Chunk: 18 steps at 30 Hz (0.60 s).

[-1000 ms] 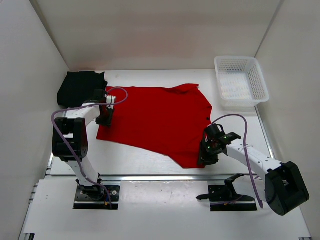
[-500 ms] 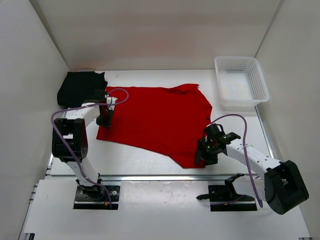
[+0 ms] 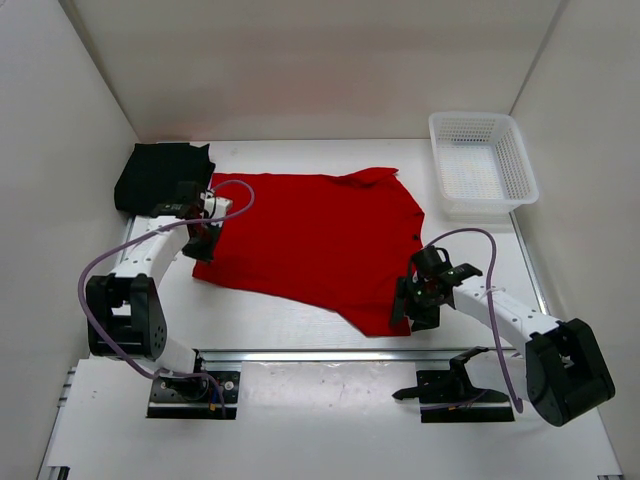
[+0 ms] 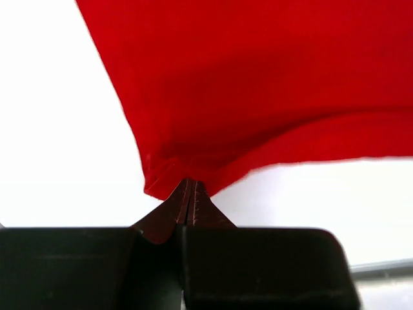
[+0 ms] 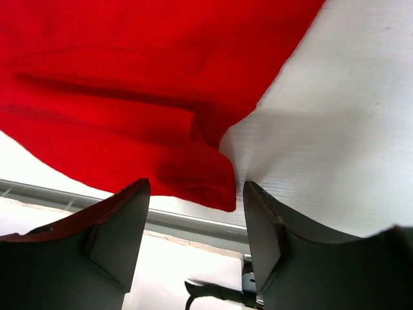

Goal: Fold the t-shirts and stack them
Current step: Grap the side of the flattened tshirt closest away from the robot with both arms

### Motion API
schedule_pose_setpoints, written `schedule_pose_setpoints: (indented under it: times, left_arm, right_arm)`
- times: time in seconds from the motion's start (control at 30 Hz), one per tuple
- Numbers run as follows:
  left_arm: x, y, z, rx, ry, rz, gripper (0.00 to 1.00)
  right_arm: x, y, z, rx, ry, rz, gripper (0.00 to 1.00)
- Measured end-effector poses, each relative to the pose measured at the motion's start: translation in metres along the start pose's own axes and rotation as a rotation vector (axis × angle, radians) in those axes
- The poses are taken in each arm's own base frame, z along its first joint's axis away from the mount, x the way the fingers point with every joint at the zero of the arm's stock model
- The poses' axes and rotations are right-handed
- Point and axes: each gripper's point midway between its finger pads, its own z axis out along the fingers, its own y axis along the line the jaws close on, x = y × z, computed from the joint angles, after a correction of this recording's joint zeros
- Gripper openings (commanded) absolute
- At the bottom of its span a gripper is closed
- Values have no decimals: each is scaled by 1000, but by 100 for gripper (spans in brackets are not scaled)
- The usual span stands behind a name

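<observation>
A red t-shirt (image 3: 310, 240) lies spread across the middle of the table. My left gripper (image 3: 203, 242) is at its left corner and is shut and empty, with the tips (image 4: 189, 185) together above the red cloth. My right gripper (image 3: 408, 316) is at the shirt's near-right corner and stands open. That folded corner (image 5: 193, 174) lies between its fingers (image 5: 122, 219), above the gap (image 5: 197, 188). A black t-shirt (image 3: 160, 175) lies folded at the back left.
A white mesh basket (image 3: 482, 165) stands at the back right. White walls close in the table on three sides. A metal rail (image 3: 300, 355) runs along the table's near edge, just below the red shirt's corner.
The left jaws closed and rose above the shirt's left corner, and the left arm's elbow swung out to the left. The right jaws opened wider around the near-right corner.
</observation>
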Motion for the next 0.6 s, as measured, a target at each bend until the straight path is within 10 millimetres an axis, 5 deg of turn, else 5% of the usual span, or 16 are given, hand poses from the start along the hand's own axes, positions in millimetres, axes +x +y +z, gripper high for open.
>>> schedule_pose_setpoints:
  times: [0.33, 0.43, 0.47, 0.6]
  left_arm:
    - [63, -19, 5, 58, 201, -9, 0]
    - [66, -19, 3, 54, 209, -15, 0]
    - [66, -19, 3, 52, 207, -18, 0]
    - [66, -16, 1, 35, 203, -19, 0]
  right_arm:
    - [3, 4, 2, -6, 20, -8, 54]
    - [7, 8, 4, -26, 25, -36, 26]
    - [9, 9, 4, -35, 31, -38, 3]
    - [14, 9, 7, -57, 50, -18, 0]
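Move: Already pinched in the left fingers is the near-left corner of the red t-shirt; the bare table it goes towards lies about 6 cm back and 7 cm below, with the folded black shirt some 20 cm ahead and 9 cm left of that hand. The t-shirt's near-right corner sits between the open right fingers, about 1 cm left, 1 cm back and 1 cm down. From the right hand, the table's front rail is roughly 7 cm straight back, and the white basket some 37 cm ahead and 17 cm right. Drawing back towards its base by about 6 cm and sinking some 2.5 cm, the left hand keeps its pinch on the near-left corner and tips its fingers about 10 degrees nearer straight down, then stops. The right hand first stays put, open, then eases some 2 cm left and back as its fingers shut fully, pinching the near-right corner. ##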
